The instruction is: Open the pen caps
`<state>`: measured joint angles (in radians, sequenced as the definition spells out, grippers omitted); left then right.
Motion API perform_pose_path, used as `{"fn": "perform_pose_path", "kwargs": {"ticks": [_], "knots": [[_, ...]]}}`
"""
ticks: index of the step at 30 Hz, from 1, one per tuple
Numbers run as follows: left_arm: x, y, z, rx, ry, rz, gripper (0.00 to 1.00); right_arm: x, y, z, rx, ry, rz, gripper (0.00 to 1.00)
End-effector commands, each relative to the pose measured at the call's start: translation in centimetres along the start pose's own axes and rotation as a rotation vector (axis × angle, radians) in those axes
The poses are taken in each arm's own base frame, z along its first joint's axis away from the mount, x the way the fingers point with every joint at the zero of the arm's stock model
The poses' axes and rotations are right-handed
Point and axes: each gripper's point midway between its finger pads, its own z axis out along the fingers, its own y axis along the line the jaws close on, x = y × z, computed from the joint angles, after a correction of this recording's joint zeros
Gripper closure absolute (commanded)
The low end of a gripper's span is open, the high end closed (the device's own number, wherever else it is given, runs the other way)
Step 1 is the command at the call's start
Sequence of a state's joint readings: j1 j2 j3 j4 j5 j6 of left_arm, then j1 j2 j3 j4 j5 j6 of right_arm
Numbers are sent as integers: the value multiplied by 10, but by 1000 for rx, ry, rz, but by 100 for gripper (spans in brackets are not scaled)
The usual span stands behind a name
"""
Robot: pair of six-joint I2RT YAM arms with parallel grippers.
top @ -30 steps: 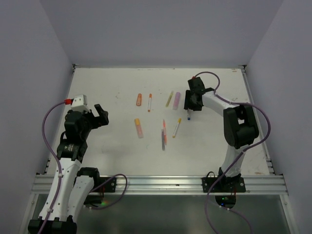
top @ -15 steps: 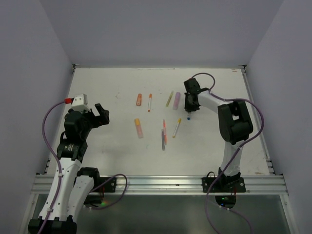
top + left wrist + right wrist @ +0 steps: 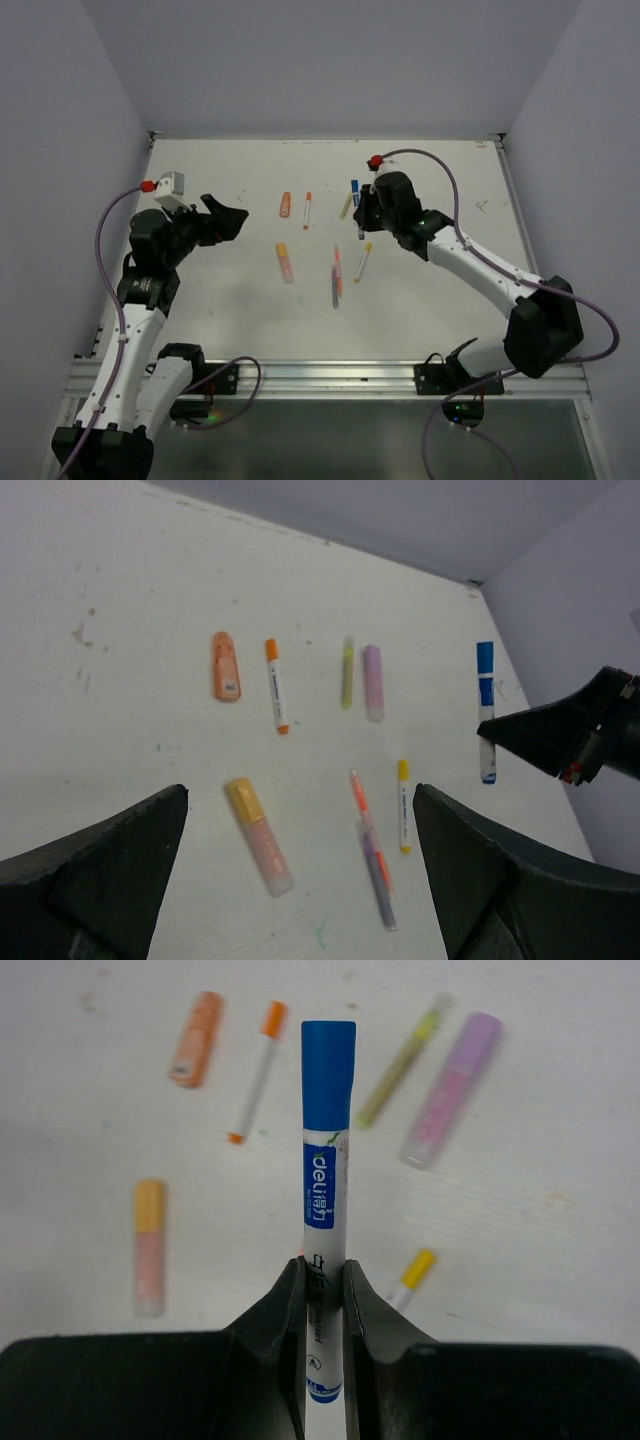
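Note:
My right gripper (image 3: 323, 1280) is shut on the white body of a marker (image 3: 325, 1190) with a blue cap (image 3: 328, 1060), held off the table with the cap pointing away from the wrist. The top view shows this marker (image 3: 356, 200) in the right gripper (image 3: 366, 216) above the middle of the table. My left gripper (image 3: 228, 220) hangs open and empty to the left, its wrist view facing the held marker (image 3: 485, 710). Other capped pens lie on the table: an orange stub (image 3: 225, 666), an orange-capped marker (image 3: 276, 685), a lilac highlighter (image 3: 373, 681), a pink highlighter (image 3: 258, 835).
A yellow-green slim pen (image 3: 346, 672), a yellow-capped marker (image 3: 403, 805) and an orange and a grey slim pen (image 3: 373, 860) lying side by side rest on the white table (image 3: 210, 300). Grey walls close in three sides. A rail (image 3: 320, 378) runs along the near edge.
The right gripper shut on the blue-capped marker and lifted it, the arm swinging left toward the table's middle. The left gripper tipped forward and to the right.

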<state>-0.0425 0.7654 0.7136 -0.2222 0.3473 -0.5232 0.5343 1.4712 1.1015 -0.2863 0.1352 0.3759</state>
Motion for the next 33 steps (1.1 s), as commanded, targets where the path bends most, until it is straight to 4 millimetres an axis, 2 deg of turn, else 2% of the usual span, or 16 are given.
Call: {"fn": "perform_pose_path", "kwargs": {"ticks": [1,2,3,4,5,7,8,12,13,17,25,28,33], "knots": [[-40,-58,-3,206,-109,-53,3,-16,64,-33,-237,-136,-25,100],[-38,-73,-2,240,-106,-48,4,-21,77,-40,-283,-178,-28,100],[-42,-74,4,210,-126,-52,4,-15,94,-47,-327,-185,-49,100],[-38,-98,5,271,-121,-40,4,-11,99,-54,-347,-200,-55,100],[-36,-106,11,287,-110,-42,4,-13,114,-62,-394,-234,-58,100],[-28,-122,17,311,-89,-58,4,-3,123,-67,-432,-239,-61,100],[-24,-127,24,318,-80,-68,5,-5,133,-76,-472,-263,-61,100],[-12,-147,37,332,-77,-69,11,13,147,-82,-523,-246,-93,100],[-5,-158,38,350,-59,-60,12,15,148,-82,-529,-246,-95,100],[15,-161,54,296,-8,-38,14,20,153,-87,-554,-255,-93,100],[32,-160,71,250,20,-58,24,26,156,-86,-564,-254,-110,100],[32,-160,75,237,25,-61,29,26,156,-86,-563,-260,-117,100],[34,-158,77,225,26,-62,32,26,158,-87,-572,-261,-125,100]]}}
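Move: The right hand already holds the blue-capped marker by its lower body, cap slanting up and outward; the cap is about 4 cm ahead, 1 cm left and 6 cm above. The left gripper waits some 31 cm left, 9 cm back and 10 cm higher. Roughly 15 cm beneath the right hand's level, the yellow-capped pen lies 4 cm back, straight below sideways, and the red pen 6 cm back, 7 cm left. From the left hand, the blue cap is about 13 cm ahead, 30 cm right and 4 cm lower. The right hand keeps its grip on the marker body and carries it some 12 cm left and 11 cm back while rising about 5 cm, swinging roughly 25 degrees counter-clockwise with its fingertips tipping up, so the marker comes more upright, then it holds there nearly still. The left hand sweeps about 17 cm right to meet the blue cap, arching up some 4 cm over the table and sinking back to its starting height, turning a little clockwise, and its open fingers settle on either side of the cap and narrow by roughly a third without shutting. ##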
